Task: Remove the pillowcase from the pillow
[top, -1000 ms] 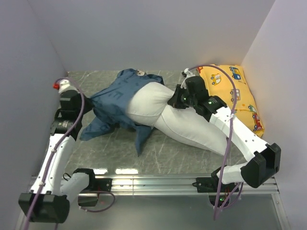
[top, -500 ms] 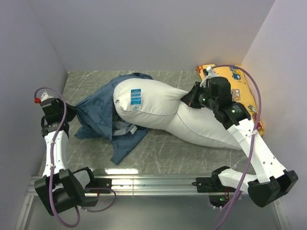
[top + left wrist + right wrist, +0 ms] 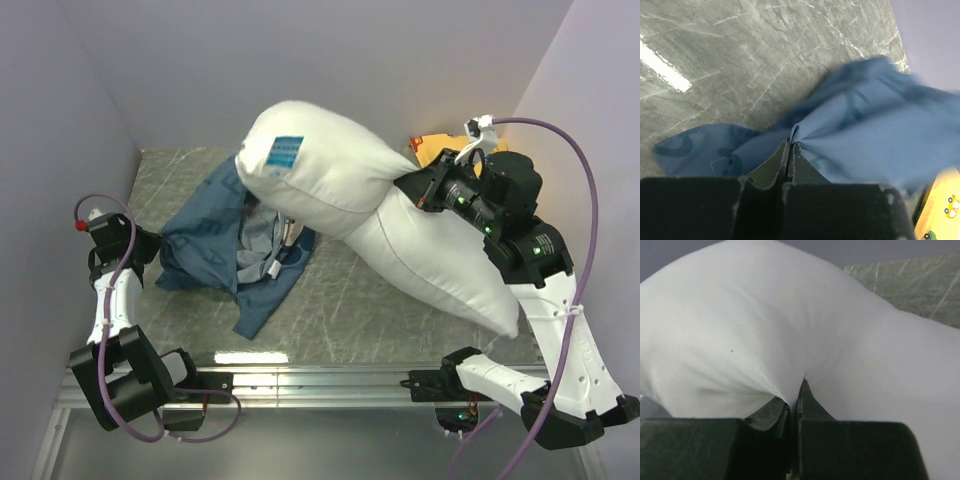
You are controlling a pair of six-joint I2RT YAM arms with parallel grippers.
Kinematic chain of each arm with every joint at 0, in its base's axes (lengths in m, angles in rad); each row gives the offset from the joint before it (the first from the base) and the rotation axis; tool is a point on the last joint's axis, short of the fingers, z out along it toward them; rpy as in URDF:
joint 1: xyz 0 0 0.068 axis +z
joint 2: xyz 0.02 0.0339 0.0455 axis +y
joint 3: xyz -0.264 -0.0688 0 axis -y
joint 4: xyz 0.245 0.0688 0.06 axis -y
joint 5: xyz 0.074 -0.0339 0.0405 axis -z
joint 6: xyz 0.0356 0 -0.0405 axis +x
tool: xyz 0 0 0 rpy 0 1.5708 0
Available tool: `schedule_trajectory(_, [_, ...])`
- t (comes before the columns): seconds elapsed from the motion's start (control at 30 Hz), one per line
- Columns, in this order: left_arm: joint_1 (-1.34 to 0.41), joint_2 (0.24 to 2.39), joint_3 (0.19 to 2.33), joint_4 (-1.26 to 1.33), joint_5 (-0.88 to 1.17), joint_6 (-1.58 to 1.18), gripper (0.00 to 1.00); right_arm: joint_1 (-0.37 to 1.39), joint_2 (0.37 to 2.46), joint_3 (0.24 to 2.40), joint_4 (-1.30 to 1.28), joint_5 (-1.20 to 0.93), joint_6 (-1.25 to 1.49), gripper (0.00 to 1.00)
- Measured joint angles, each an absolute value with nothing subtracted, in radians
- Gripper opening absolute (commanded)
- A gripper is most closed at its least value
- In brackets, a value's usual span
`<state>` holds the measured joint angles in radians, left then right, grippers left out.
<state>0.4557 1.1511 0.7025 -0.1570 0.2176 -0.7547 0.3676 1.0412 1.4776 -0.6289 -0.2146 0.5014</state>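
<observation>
The plump white pillow [image 3: 330,180] hangs lifted off the table, bent in the middle, its blue tag facing up at the left end. My right gripper [image 3: 408,186] is shut on a pinch of the pillow [image 3: 740,340] at that bend. The blue pillowcase [image 3: 215,240] lies crumpled on the table at the left, free of the pillow, its lighter inside showing. My left gripper [image 3: 150,245] is shut on the pillowcase's left edge; in the left wrist view the pillowcase [image 3: 880,135] bunches at the closed fingertips [image 3: 782,157].
A yellow car-print pillow [image 3: 432,150] lies at the back right, mostly hidden behind the right arm. Grey walls close in the table on the left, back and right. The marbled tabletop [image 3: 350,310] shows under the raised pillow.
The right gripper has lifted the white pillow up and to the right, drawing it fully out of the blue pillowcase. The left gripper held the pillowcase near the left wall.
</observation>
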Motion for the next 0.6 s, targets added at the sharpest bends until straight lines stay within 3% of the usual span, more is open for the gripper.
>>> schedule_trajectory(0.27, [0.446,1.129,0.701,-0.140,0.269,-0.751,0.01,0.361,1.042,1.493,-0.603,-0.225,0.548,0.00])
schedule_trajectory(0.43, [0.364,1.060,0.700,-0.148,0.312,-0.718,0.05,0.387,1.067,1.344,-0.438,-0.137,0.563,0.00])
schedule_trajectory(0.53, [0.300,1.021,0.700,-0.170,0.319,-0.688,0.19,0.466,1.125,1.218,-0.320,0.003,0.548,0.00])
schedule_trajectory(0.57, [0.280,1.007,0.700,-0.185,0.320,-0.673,0.35,0.500,1.159,1.185,-0.288,0.049,0.541,0.00])
schedule_trajectory(0.6, [0.270,0.995,0.701,-0.199,0.321,-0.660,0.41,0.528,1.193,1.163,-0.265,0.078,0.534,0.00])
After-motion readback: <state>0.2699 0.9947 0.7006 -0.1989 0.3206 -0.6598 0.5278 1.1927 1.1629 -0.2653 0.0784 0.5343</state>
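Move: My right hand, high up, still pinches the pillow at its waist; the bare table it goes down to is about 41 cm below and some 3 cm to the left. The pillowcase's middle is roughly 32 cm left of that hand and 6 cm ahead, the yellow pillow about 23 cm right and 14 cm ahead. My left hand still has the pillowcase's left edge, its middle about 18 cm to the right, level ahead and 10 cm below. Keeping the pillow pinched, I lift my right hand a touch, then swing it down by some 13 cm while reaching forward about 7 cm and a little left, towards the bare table beside the pillowcase. My left hand goes some 8 cm right and 4 cm up over the pillowcase, turning clockwise about 20 degrees, and its fingers begin to open at the end to let the cloth go. ##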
